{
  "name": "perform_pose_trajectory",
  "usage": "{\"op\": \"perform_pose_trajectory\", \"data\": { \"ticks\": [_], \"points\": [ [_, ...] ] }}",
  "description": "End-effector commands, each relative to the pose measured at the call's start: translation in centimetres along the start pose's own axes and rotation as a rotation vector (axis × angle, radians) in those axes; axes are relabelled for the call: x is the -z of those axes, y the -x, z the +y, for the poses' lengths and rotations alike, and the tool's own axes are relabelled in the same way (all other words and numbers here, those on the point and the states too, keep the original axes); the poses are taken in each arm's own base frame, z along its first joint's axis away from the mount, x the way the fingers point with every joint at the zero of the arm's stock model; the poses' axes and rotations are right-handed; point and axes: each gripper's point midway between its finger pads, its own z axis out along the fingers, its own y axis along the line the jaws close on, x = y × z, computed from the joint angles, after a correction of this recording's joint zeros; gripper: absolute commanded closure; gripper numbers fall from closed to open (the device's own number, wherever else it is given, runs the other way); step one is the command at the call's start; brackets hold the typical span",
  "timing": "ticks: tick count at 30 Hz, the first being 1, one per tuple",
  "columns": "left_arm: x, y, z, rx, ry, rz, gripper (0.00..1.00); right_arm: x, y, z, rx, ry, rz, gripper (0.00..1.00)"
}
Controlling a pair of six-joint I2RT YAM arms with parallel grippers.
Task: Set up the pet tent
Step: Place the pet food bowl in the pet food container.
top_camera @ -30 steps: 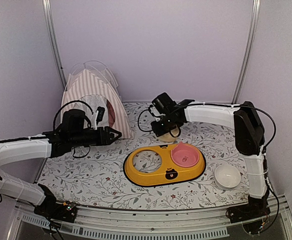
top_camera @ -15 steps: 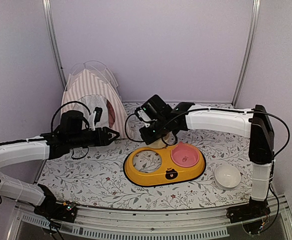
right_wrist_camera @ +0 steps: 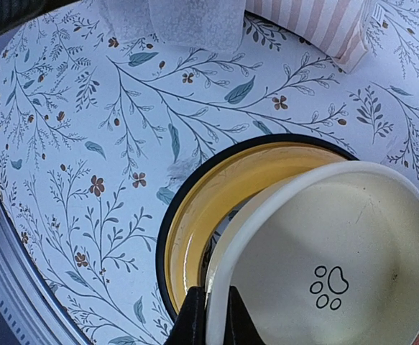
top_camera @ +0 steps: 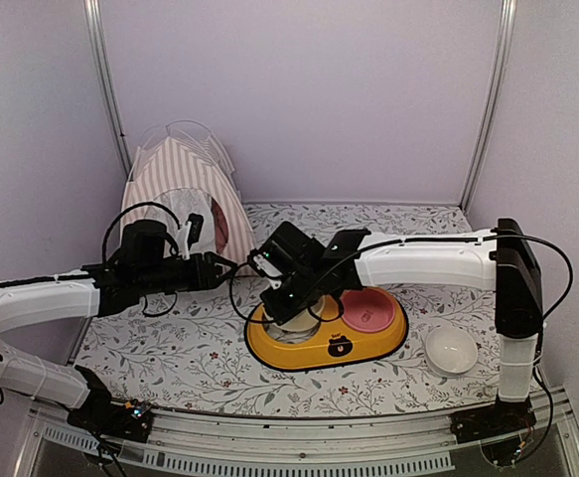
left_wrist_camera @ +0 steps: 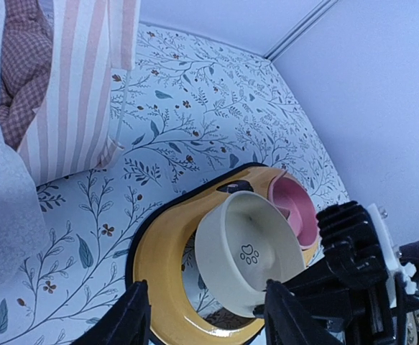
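Observation:
The pet tent, pink-and-white striped, stands upright at the back left; its striped wall and a pink checked cushion inside it show in the left wrist view. My left gripper hangs open and empty just right of the tent's front. My right gripper is shut on the rim of a cream paw-print bowl, held tilted over the empty hole of a yellow feeder. The tent's corner and a thick, fluffy white cloth lie beyond.
A pink bowl sits in the feeder's right hole. A white bowl stands on the floral mat at the front right. Lilac walls close in at the back and both sides.
My right arm has swung left and toward the front, carrying the cream bowl from behind the feeder to above its left hole. The left arm has stayed put.

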Motion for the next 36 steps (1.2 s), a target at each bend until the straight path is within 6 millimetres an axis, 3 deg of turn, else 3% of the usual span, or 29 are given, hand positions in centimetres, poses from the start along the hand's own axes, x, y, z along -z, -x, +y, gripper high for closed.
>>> {"op": "perform_pose_trajectory", "data": {
  "ticks": [1,10,18,25,32,36],
  "points": [
    [-0.1,-0.4,0.1,0.007,-0.005,-0.005,0.45,1.0,1.6,1.5,-0.004,0.031,-0.072,1.00],
    [-0.1,-0.4,0.1,0.008,-0.003,-0.004,0.45,-0.7,-0.2,1.8,0.004,0.027,-0.023,0.99],
    [-0.3,-0.4,0.1,0.008,-0.006,-0.002,0.45,-1.6,-1.1,1.5,0.005,0.010,0.003,0.78],
    [-0.4,-0.4,0.1,0.008,-0.008,0.000,0.45,-1.2,-0.9,1.6,0.005,0.010,-0.003,0.62],
    [-0.6,-0.5,0.1,0.009,-0.010,0.003,0.45,-0.1,-1.2,1.7,-0.022,0.027,-0.002,0.56],
    [-0.6,-0.6,0.2,0.012,-0.008,0.006,0.45,1.0,-2.7,1.1,-0.063,0.026,0.012,0.53]
  ]
}}
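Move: The right hand pinches the cream bowl's near rim, with the container's empty round opening below: its middle lies about 3 cm ahead, 3 cm to the right and 5 cm down from the fingers. The pink bowl, already in the container, is roughly 19 cm right, 5 cm ahead and 5 cm down; the tent stands some 20 cm ahead and 20 cm left. From the left hand the opening is about 13 cm right, 4 cm back and 11 cm down. Still pinching the cream bowl by its near rim, the right hand eases back about 1.5 cm while sinking some 2 cm, lowering the bowl into the container's empty opening with hardly any wrist turn. Near the bottom the fingers open from almost shut to nearly half wide and let go of the rim, staying low on either side of it, with a tiny rise followed by a last small dip of the hand. ##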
